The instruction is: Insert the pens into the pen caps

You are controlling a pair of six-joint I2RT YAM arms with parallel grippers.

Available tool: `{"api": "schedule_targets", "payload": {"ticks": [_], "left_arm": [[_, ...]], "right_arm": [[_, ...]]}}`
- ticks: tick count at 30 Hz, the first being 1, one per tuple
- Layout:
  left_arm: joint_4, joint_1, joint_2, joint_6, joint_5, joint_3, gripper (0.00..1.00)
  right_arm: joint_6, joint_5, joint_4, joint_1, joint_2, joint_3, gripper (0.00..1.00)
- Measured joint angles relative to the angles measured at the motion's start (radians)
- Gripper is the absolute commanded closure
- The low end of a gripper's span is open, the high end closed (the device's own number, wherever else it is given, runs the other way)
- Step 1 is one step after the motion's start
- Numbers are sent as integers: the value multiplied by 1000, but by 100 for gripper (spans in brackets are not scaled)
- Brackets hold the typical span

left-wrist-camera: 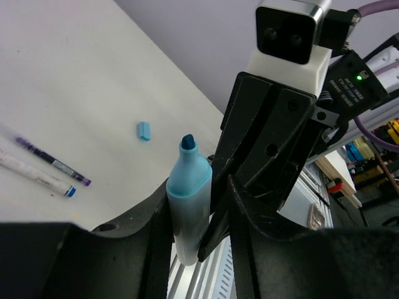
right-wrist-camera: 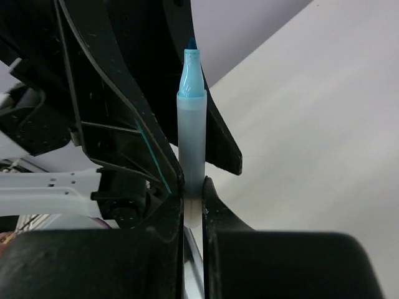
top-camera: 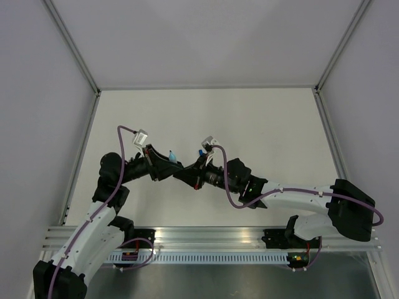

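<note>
A pen with a whitish barrel and a light blue tip (right-wrist-camera: 191,134) stands upright between both grippers in mid-air over the table. My right gripper (right-wrist-camera: 193,187) is shut on the barrel's lower end. My left gripper (left-wrist-camera: 194,208) is open around the same pen (left-wrist-camera: 187,199): its left finger lies against the barrel and its right finger stands apart. A finger of the right gripper sits in that gap. From above, the two grippers (top-camera: 167,163) (top-camera: 186,173) meet at the table's middle. A light blue pen cap (left-wrist-camera: 144,131) lies on the table. The dark blue cap is not seen.
Two thin pens lie side by side on the table in the left wrist view, a dark purple one (left-wrist-camera: 53,162) and a white one (left-wrist-camera: 37,176). The slotted aluminium rail (top-camera: 206,256) runs along the near edge. Grey walls enclose the table.
</note>
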Motion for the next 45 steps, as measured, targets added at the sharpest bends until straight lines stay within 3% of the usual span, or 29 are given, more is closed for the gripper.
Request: {"api": "schedule_targets", "payload": {"ticks": [2,4,6,20,37,44,45], "left_arm": [[63,0,-3,-32,21,-13,64],[115,0,-4,-61,38,-21,76],[166,0,-7,-87,51,-30,78],[405,-5,-54,-262,78,-83,62],[559,-5,-31,-372,68,-108,68],[557,-5,-21,-384,67,-107,98],[552,-6,-21,-384,67,-107,98]], "right_arm": [[18,-31,21,0,0,0,100],[33,-60,46,0,-1,0,100],[50,-83,70,0,-3,-2,100],[158,-120,320,0,-10,-83,100],[177,-140,365,-3,-15,-90,100],[182,-157,367,-6,-5,-87,98],[182,-156,364,-6,-5,-87,95]]}}
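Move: The right hand still holds the light-blue highlighter low on its barrel, so the pen's middle lies about 3 cm ahead of and 3 cm above it. The left hand's part-open fingers already stand around that barrel, the pen's middle some 2 cm ahead and 3 cm above. Some 22 cm below the left hand, on the table, lie the white pen (about 15 cm ahead, 8 cm right), the purple pen (15 ahead, 12 right) and the light-blue cap (8 ahead, 30 right). Up and back together, both arms rise about 5 cm and draw back some 3.5 cm, their fingertips tipping upward by roughly 15 degrees, then nearly stand still. The right hand keeps its grip on the highlighter's lower barrel; the left narrows around the barrel, eases a little wider on the way, and ends pinching it from the opposite side. ##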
